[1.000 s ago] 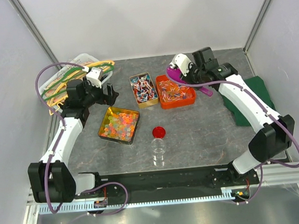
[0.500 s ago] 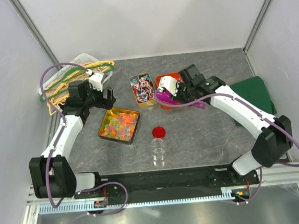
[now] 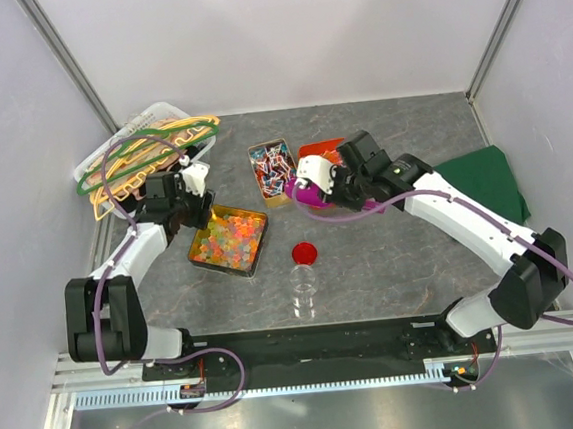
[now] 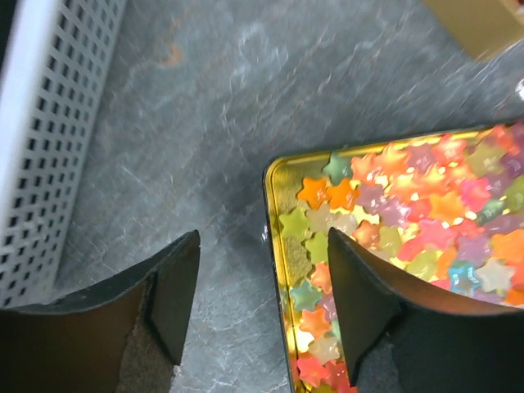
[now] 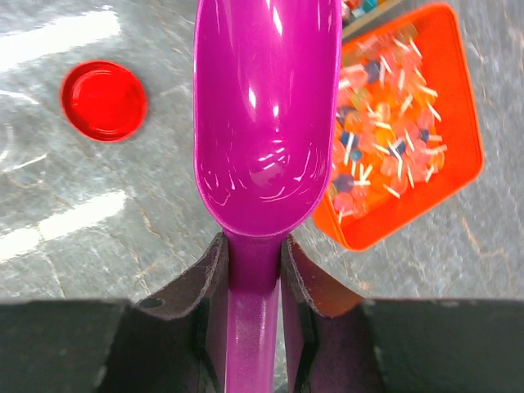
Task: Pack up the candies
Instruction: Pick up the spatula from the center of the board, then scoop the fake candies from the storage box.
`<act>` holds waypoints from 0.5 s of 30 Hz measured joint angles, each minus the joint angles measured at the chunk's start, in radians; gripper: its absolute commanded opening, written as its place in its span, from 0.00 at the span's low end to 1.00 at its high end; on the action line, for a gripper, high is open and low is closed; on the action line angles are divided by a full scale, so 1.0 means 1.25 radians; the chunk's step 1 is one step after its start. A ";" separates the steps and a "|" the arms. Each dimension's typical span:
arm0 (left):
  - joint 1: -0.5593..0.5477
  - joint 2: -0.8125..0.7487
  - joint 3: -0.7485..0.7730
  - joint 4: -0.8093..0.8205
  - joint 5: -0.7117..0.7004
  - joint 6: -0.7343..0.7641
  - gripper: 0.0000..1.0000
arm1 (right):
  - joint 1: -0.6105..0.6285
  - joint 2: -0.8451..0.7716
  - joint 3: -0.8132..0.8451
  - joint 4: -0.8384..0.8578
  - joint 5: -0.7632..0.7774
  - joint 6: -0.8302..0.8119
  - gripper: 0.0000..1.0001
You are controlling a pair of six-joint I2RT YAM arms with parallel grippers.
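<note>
Pastel star-shaped candies (image 3: 230, 237) (image 4: 409, 221) fill a square gold tin (image 4: 273, 246). More candies lie in a second gold tin (image 3: 271, 169) and lollipops in an orange tray (image 5: 446, 155) (image 3: 323, 149). My left gripper (image 3: 193, 205) (image 4: 262, 303) is open and straddles the square tin's left wall, one finger (image 4: 176, 286) over the table and the other over the candies. My right gripper (image 3: 322, 183) (image 5: 254, 254) is shut on the handle of the purple scoop (image 3: 305, 195) (image 5: 266, 115). The scoop's bowl is empty and hangs beside the orange tray.
A round red lid (image 3: 305, 252) (image 5: 104, 100) lies on the table, with a clear jar (image 3: 304, 291) just in front of it. A white perforated basket (image 3: 126, 153) (image 4: 49, 147) of coloured hangers stands at the back left. A green cloth (image 3: 484, 172) lies on the right.
The right arm has carried the scoop left and forward, off the orange tray. The left gripper has come down to the square tin's corner and its jaws have narrowed.
</note>
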State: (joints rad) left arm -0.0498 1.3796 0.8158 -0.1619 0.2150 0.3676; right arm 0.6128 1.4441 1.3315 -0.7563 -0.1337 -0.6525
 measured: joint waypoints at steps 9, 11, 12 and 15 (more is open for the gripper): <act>0.000 0.055 -0.013 0.030 -0.026 0.020 0.49 | 0.139 0.021 0.074 -0.036 0.072 -0.022 0.00; 0.000 0.076 -0.013 0.034 -0.028 0.022 0.45 | 0.168 0.033 0.094 -0.042 0.095 -0.028 0.00; 0.000 0.086 -0.014 0.035 -0.031 0.024 0.43 | 0.181 0.041 0.103 -0.046 0.107 -0.031 0.00; 0.000 0.110 -0.016 0.041 -0.040 0.029 0.40 | 0.208 0.061 0.122 -0.060 0.128 -0.038 0.00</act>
State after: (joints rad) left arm -0.0502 1.5177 0.7963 -0.1112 0.1650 0.4034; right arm 0.8726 1.5204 1.4845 -0.8314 0.0261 -0.7002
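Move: The star-candy tray's middle lies about 5 cm back and 5 cm right of the open left gripper, some 8 cm below; the white basket is 12 cm left and 17 cm ahead. From the right gripper, already holding the spatula, the tray is about 23 cm left and 4 cm back. Some 19 cm below that gripper, the red lid is 7 cm left, 8 cm back; the orange bin 10 cm ahead, 2 cm right. Lower the left gripper about 5 cm almost straight down towards the tray's left rim, near its far-left corner, and narrow the still-open fingers to straddle the rim. Meanwhile carry the spatula left towards the tray, some 6 cm, drifting back and a little up, keeping the grip and turning the wrist about 10 degrees counter-clockwise. ##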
